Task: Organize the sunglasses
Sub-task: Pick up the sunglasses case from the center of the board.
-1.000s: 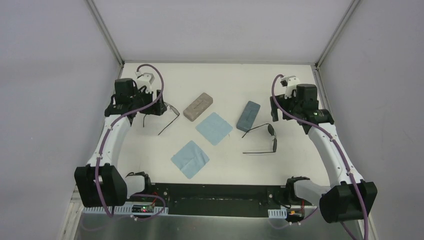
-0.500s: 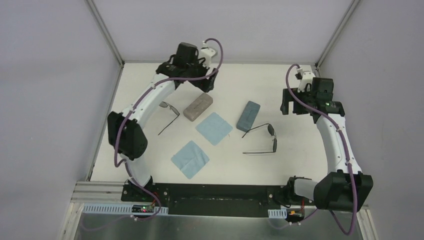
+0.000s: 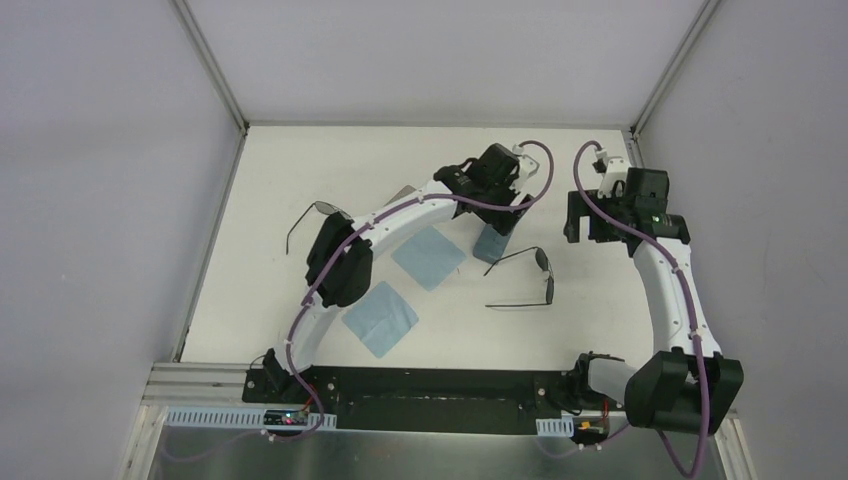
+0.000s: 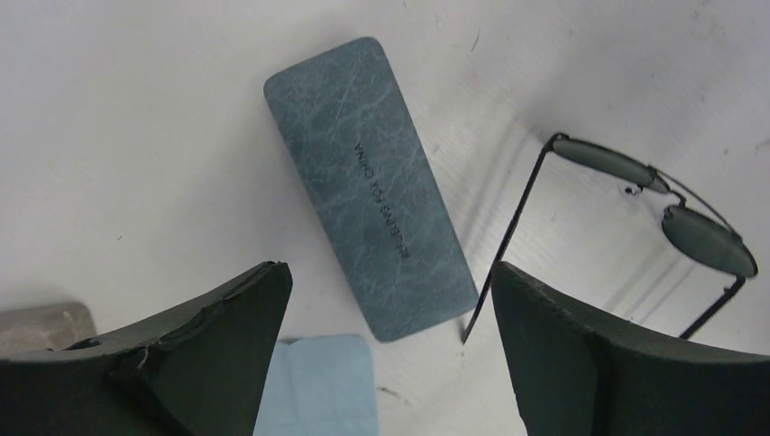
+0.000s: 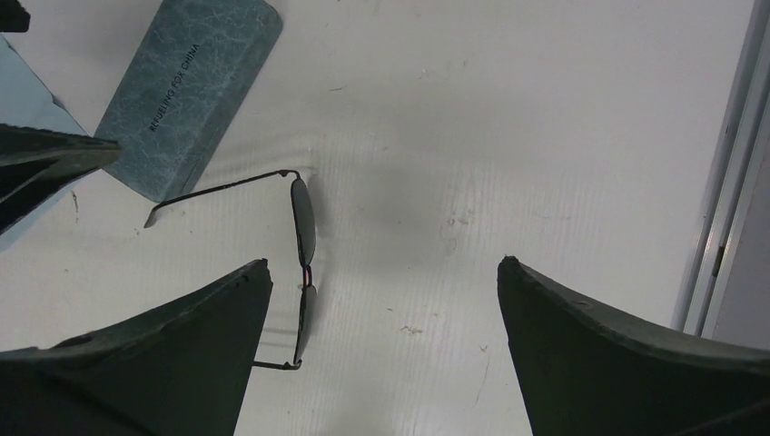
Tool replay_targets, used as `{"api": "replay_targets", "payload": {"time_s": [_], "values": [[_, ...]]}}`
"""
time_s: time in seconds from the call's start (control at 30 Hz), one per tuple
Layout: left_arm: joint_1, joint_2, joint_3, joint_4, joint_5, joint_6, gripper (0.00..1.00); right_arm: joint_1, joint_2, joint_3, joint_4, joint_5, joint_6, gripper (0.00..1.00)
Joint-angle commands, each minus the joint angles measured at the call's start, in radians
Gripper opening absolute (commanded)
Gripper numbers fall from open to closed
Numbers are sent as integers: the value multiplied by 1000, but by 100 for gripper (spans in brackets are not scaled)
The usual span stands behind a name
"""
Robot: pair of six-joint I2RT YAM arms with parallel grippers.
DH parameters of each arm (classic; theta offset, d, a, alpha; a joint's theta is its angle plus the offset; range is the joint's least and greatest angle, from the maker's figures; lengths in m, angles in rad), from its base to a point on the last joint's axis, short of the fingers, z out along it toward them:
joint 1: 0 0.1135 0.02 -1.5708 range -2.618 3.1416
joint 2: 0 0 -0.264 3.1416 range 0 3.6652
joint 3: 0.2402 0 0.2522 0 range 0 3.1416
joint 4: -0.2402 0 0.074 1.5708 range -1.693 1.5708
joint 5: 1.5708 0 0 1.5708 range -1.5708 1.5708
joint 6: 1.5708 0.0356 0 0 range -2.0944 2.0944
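Observation:
One pair of sunglasses [image 3: 543, 263] lies open right of centre, also in the left wrist view [image 4: 654, 209] and the right wrist view [image 5: 302, 227]. The other pair of sunglasses [image 3: 322, 208] lies at the left, partly hidden behind my left arm. My left gripper [image 3: 500, 218] [image 4: 390, 268] is open and empty, hovering over the far end of the blue case [image 3: 492, 243] [image 4: 372, 182]. My right gripper [image 3: 585, 228] [image 5: 383, 263] is open and empty, above bare table just right of the right pair.
Two light blue cloths lie mid-table, one [image 3: 430, 256] next to the blue case, one [image 3: 380, 318] nearer the front. The beige case [image 4: 41, 322] shows only at the left wrist view's edge. A metal rail [image 5: 726, 182] borders the table's right edge.
My left arm has swung from the left sunglasses, past the beige case, across to the blue case. My right gripper has moved a little back and to the right.

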Motion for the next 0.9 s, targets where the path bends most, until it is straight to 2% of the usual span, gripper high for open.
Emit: {"api": "replay_targets", "payload": {"time_s": [0.0,0.17,0.47,0.67,0.87], "values": [[-23,61,81,60,-140,-101,87,-15,-70,-28,-7,-22,-4,98],[-37,114,85,78,-166,-140,89,-22,-105,-53,-23,-30,-8,98],[-40,191,127,92,-87,-152,88,-38,-144,-83,-56,-41,-15,98],[-41,227,131,90,-119,-154,76,-49,-149,-80,-64,-50,-11,98],[-41,222,131,86,-142,-150,55,-55,-150,-82,-60,-50,-12,97]]}}
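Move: The blue-grey sunglasses case lies almost under the left hand, about 2 cm ahead, 3 cm to the right and 9 cm below. The nearer sunglasses lie roughly 8 cm back and 8 cm right of that hand, the upper blue cloth some 3 cm back and 12 cm left, and the brown case about 6 cm ahead and 19 cm left. From the right hand the blue-grey case is about 5 cm ahead, 17 cm left and 13 cm down. Down about 8 cm goes the left hand, drifting some 3 cm right and turning about 10 degrees counter-clockwise to square up with the blue-grey case; as the descent slows, its open fingers start closing across the width near the middle, the tips meeting both long sides. The right hand, wide open, draws back about 3.5 cm, then holds still. ##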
